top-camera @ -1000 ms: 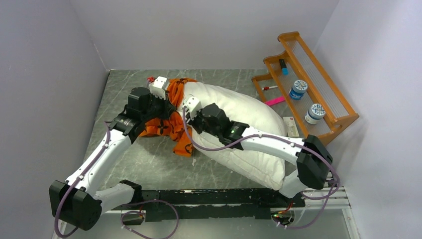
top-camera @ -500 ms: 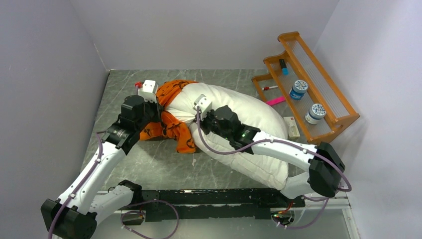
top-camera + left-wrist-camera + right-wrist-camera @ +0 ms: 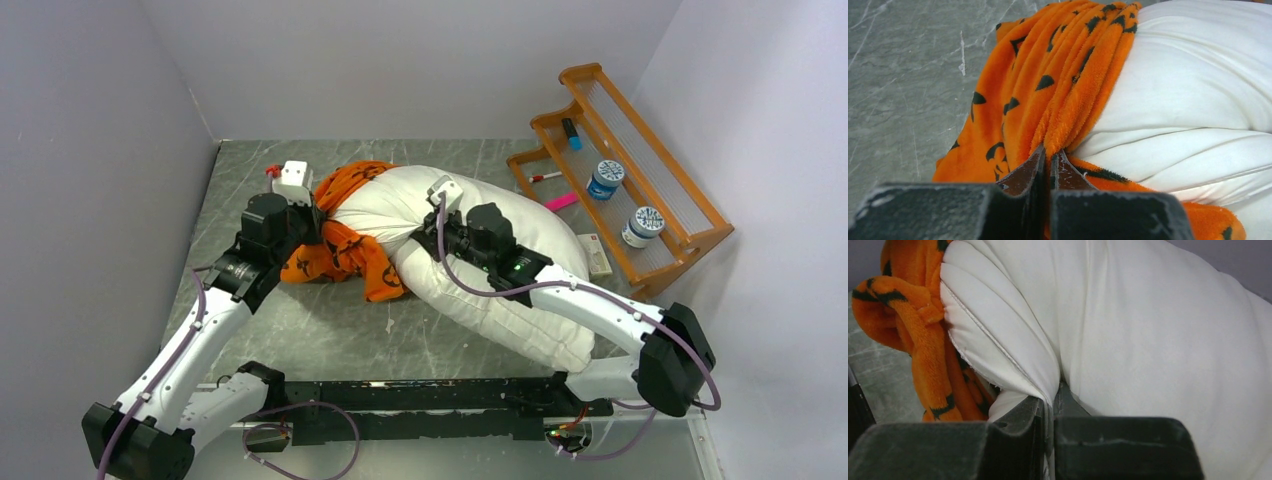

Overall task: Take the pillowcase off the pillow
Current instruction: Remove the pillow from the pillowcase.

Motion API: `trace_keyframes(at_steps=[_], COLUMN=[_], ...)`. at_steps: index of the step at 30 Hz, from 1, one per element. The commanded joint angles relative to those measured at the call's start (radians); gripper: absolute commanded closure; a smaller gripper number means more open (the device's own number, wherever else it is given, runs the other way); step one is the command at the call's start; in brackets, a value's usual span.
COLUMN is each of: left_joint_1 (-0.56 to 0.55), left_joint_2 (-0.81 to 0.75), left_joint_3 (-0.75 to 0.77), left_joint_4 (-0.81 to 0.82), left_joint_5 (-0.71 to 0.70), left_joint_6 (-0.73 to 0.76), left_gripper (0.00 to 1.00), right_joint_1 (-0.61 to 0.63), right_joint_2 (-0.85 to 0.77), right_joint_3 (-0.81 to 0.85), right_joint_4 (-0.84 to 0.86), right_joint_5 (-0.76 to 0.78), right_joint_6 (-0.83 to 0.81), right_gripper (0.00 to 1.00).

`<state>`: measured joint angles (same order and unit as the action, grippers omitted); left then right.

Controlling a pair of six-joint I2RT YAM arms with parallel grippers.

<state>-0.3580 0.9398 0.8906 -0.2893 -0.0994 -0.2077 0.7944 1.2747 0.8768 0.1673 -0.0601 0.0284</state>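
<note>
The white pillow lies slantwise across the table, its left end still wrapped by the bunched orange pillowcase with dark motifs. My left gripper is shut on a fold of the pillowcase, pinched between the fingertips. My right gripper is shut on a pinch of the pillow's white cloth beside the pillowcase. In the left wrist view the pillow fills the right side.
A wooden rack with two jars, a pen and a marker stands at the right, close to the pillow. A small white box lies by its foot. Grey walls close in at left and back.
My right gripper has dragged the pillow rightward, baring more white cloth. My left gripper, holding the pillowcase, has drawn back to the left; the orange fabric now bunches on the pillow's left end.
</note>
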Motion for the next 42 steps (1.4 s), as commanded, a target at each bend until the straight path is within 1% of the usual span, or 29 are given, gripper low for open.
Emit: trace_keyframes(at_steps=[1,8,13,16,24,26,28,32,35,36,38,42], left_joint_1=[0.101,0.122,0.131,0.141,0.148,0.149,0.149,0.149,0.149,0.149,0.149,0.149], left_joint_2=[0.000,0.008,0.011,0.018,0.039,0.043,0.044,0.031,0.022,0.019,0.014,0.006], left_joint_3=[-0.022,-0.028,-0.035,-0.040,-0.044,-0.046,-0.045,-0.045,-0.045,-0.046,-0.044,-0.048], left_joint_4=[-0.104,-0.099,-0.091,-0.082,-0.073,-0.071,-0.071,-0.066,-0.062,-0.061,-0.055,-0.035], left_joint_5=[-0.326,-0.359,-0.412,-0.420,-0.372,-0.362,-0.363,-0.359,-0.348,-0.341,-0.322,-0.238], left_joint_6=[0.051,0.034,0.029,0.025,0.032,0.034,0.034,0.039,0.041,0.043,0.047,0.061], left_gripper=[0.95,0.95,0.95,0.95,0.95,0.95,0.95,0.78,0.60,0.56,0.52,0.46], right_joint_1=[-0.162,-0.170,-0.170,-0.170,-0.151,-0.125,-0.089,0.015,0.080,0.103,0.145,0.218], right_joint_2=[-0.119,-0.133,-0.139,-0.143,-0.143,-0.145,-0.148,-0.156,-0.151,-0.150,-0.149,-0.129], right_joint_3=[-0.042,-0.048,-0.041,-0.035,-0.016,-0.017,-0.022,-0.049,-0.071,-0.079,-0.100,-0.116], right_joint_4=[-0.073,-0.045,-0.037,-0.038,-0.065,-0.093,-0.127,-0.193,-0.227,-0.233,-0.240,-0.297], right_joint_5=[0.263,0.170,0.110,0.067,-0.262,-0.307,-0.312,-0.287,-0.288,-0.291,-0.286,-0.294], right_joint_6=[0.048,0.064,0.052,0.035,-0.070,-0.105,-0.142,-0.201,-0.216,-0.220,-0.221,-0.227], right_gripper=[1.00,1.00,1.00,1.00,1.00,1.00,1.00,1.00,1.00,1.00,1.00,1.00])
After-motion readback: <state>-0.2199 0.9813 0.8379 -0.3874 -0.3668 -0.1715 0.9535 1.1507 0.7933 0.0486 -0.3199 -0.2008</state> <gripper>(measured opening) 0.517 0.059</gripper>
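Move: My left hand still pinches the pillowcase; its bunched middle lies about 4 cm to the right, 1 cm back and some 8 cm lower, with the pillow's middle about 32 cm right, 4 cm back and 12 cm lower. My right hand still pinches the pillow's cloth: the pillow's middle is about 14 cm to its right, 3 cm back and 10 cm below, the pillowcase about 13 cm left, level with it and 8 cm below. I pull the pillowcase sharply left, away from the pillow, about 10 cm and 5 cm down, turning my left wrist some 20 degrees counter-clockwise, and near the end open those fingers about halfway. My right hand keeps its pinch on the pillow, tugs 2.5 cm right and up, then swings back about 10 cm, down and a little left, turning counter-clockwise. ##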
